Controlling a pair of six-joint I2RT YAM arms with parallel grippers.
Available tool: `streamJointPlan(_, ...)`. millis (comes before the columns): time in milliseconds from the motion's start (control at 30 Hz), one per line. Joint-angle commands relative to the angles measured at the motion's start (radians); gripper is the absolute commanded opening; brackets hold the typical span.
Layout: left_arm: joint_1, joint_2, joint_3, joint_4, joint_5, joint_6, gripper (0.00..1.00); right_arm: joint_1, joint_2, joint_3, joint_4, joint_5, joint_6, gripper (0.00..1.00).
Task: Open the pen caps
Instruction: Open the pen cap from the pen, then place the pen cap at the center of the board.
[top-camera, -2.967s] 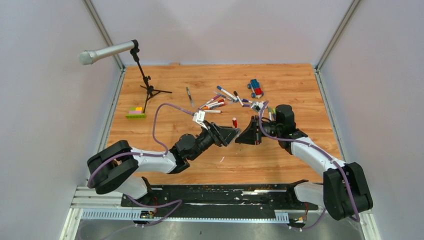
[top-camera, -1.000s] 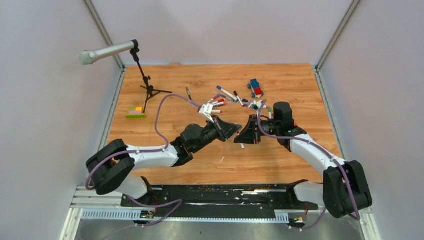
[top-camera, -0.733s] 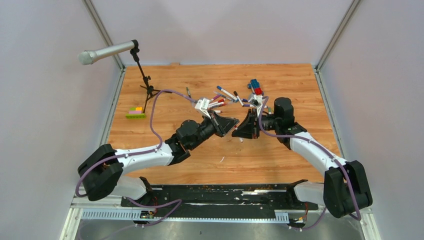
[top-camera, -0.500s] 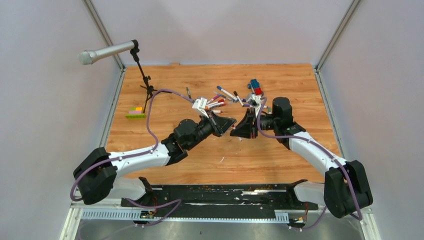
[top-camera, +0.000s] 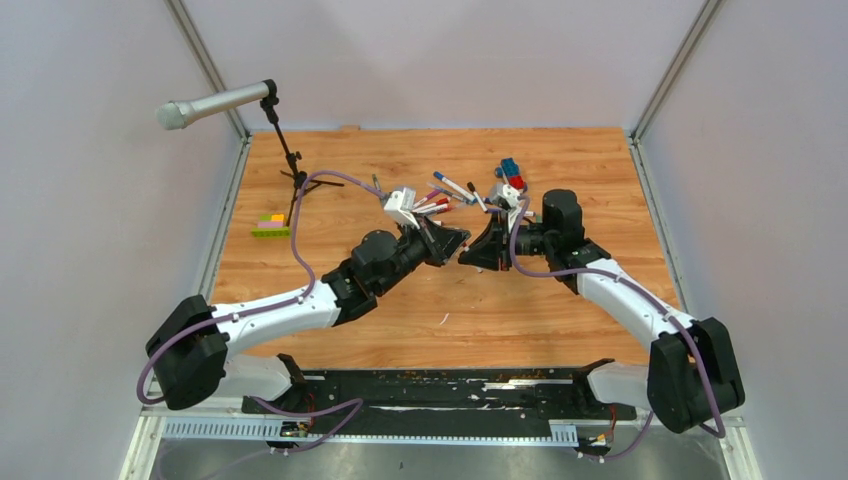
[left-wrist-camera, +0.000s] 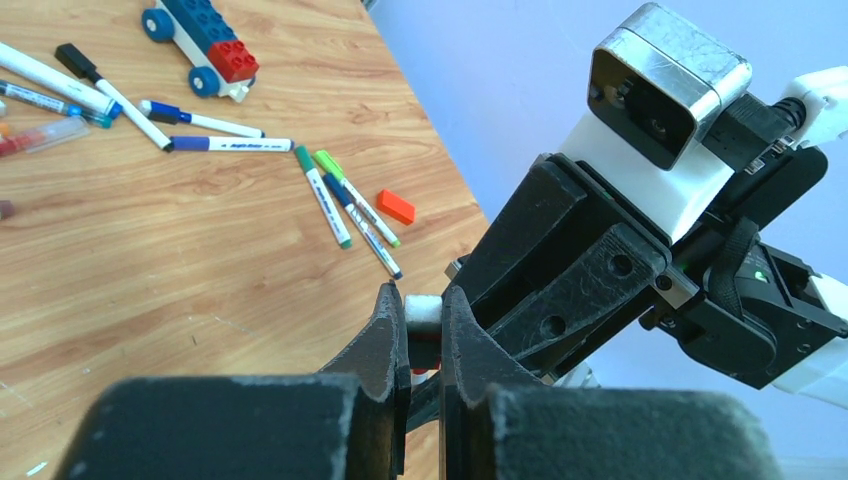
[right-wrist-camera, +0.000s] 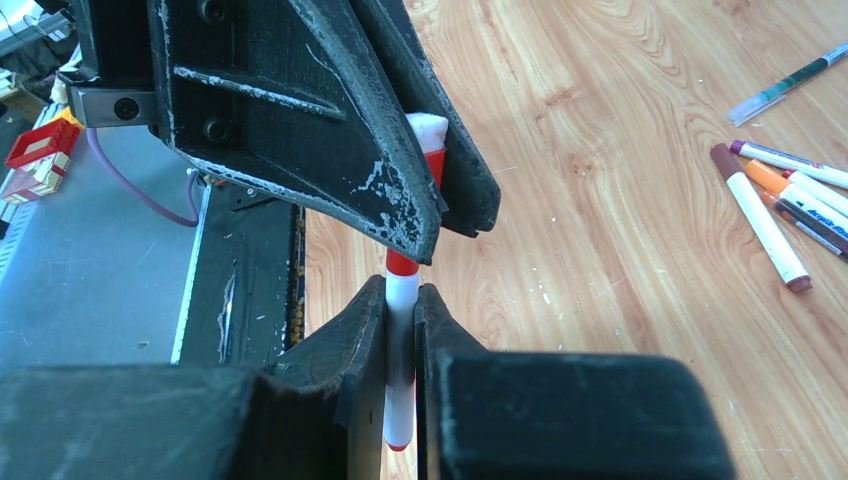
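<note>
A red pen with a white barrel (right-wrist-camera: 400, 318) is held above the table between the two grippers, which meet tip to tip at the table's middle. My right gripper (right-wrist-camera: 401, 300) (top-camera: 480, 251) is shut on the white barrel. My left gripper (left-wrist-camera: 422, 308) (top-camera: 453, 243) is shut on the pen's other end, its red cap (right-wrist-camera: 433, 160) with a white top (left-wrist-camera: 423, 305). The left fingers (right-wrist-camera: 330, 130) cover most of the cap in the right wrist view. More pens (top-camera: 440, 205) lie scattered on the wood behind the grippers.
A blue-and-red toy car (top-camera: 511, 173) stands at the back behind the pens. A small orange block (left-wrist-camera: 396, 207) lies by several pens (left-wrist-camera: 330, 200). A microphone on a tripod (top-camera: 215, 103) and a green-yellow brick bar (top-camera: 270, 228) are at the back left.
Both grippers have moved together toward the back of the table, staying tip to tip on the red pen. Three seconds ago they already stood tip to tip with the red pen between them.
</note>
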Motion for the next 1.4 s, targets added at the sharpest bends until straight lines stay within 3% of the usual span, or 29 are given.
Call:
streamJointPlan(0,0.182,-0.084,0.132,0.253,-0.472,0.107,0.0,0.015,0.023,-0.064,-0.25,-0.197,-0.078,0.0)
streamJointPlan(433,0.234,-0.083,0.168,0.322,-0.44,0.139,0.0,0.022,0.037,-0.06,-0.246,-0.206,-0.069,0.0)
streamJointPlan(600,0.244,-0.157,0.089,0.267,-0.345,0.174,0.0,0.019,0.017,-0.033,-0.338,-0.133,-0.189,0.0)
streamJointPlan(767,0.272,-0.28,-0.018,0.057,-0.214,0.203,0.0,-0.002,-0.011,-0.019,-0.388,-0.051,-0.255,0.0)
streamJointPlan(933,0.312,-0.389,-0.087,-0.242,-0.127,0.236,0.0,-0.009,-0.006,-0.052,-0.291,0.065,-0.14,0.0)
streamJointPlan(1067,0.343,-0.435,-0.13,-0.476,-0.137,0.254,0.0,-0.009,0.016,-0.074,-0.215,0.195,-0.024,0.0)
streamJointPlan(1367,0.445,-0.377,-0.186,-0.679,-0.132,0.217,0.08,-0.006,0.049,-0.089,-0.132,0.438,0.215,0.07)
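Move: The pen stands roughly upright in the right fingers, its middle about 2 cm back, 1 cm right and 6 cm below the left hand, which already grips the red cap. From the right hand the cap is some 6 cm above, 2 cm ahead and 1 cm left. On the table roughly 21 cm below the left hand lie the brown pen, 17 cm ahead and 9 cm left, and the dark-green pen, 24 cm ahead and 18 cm left. Up, left and forward the left hand springs away from the pen after a brief near-standstill, turning counter-clockwise and keeping the cap pinched; it then sinks some 25 cm while drifting farther left and back. The right hand, still gripping the pen, recoils about 6 cm back and 5 cm down, then swings forward again, sinking farther and easing slightly right. ##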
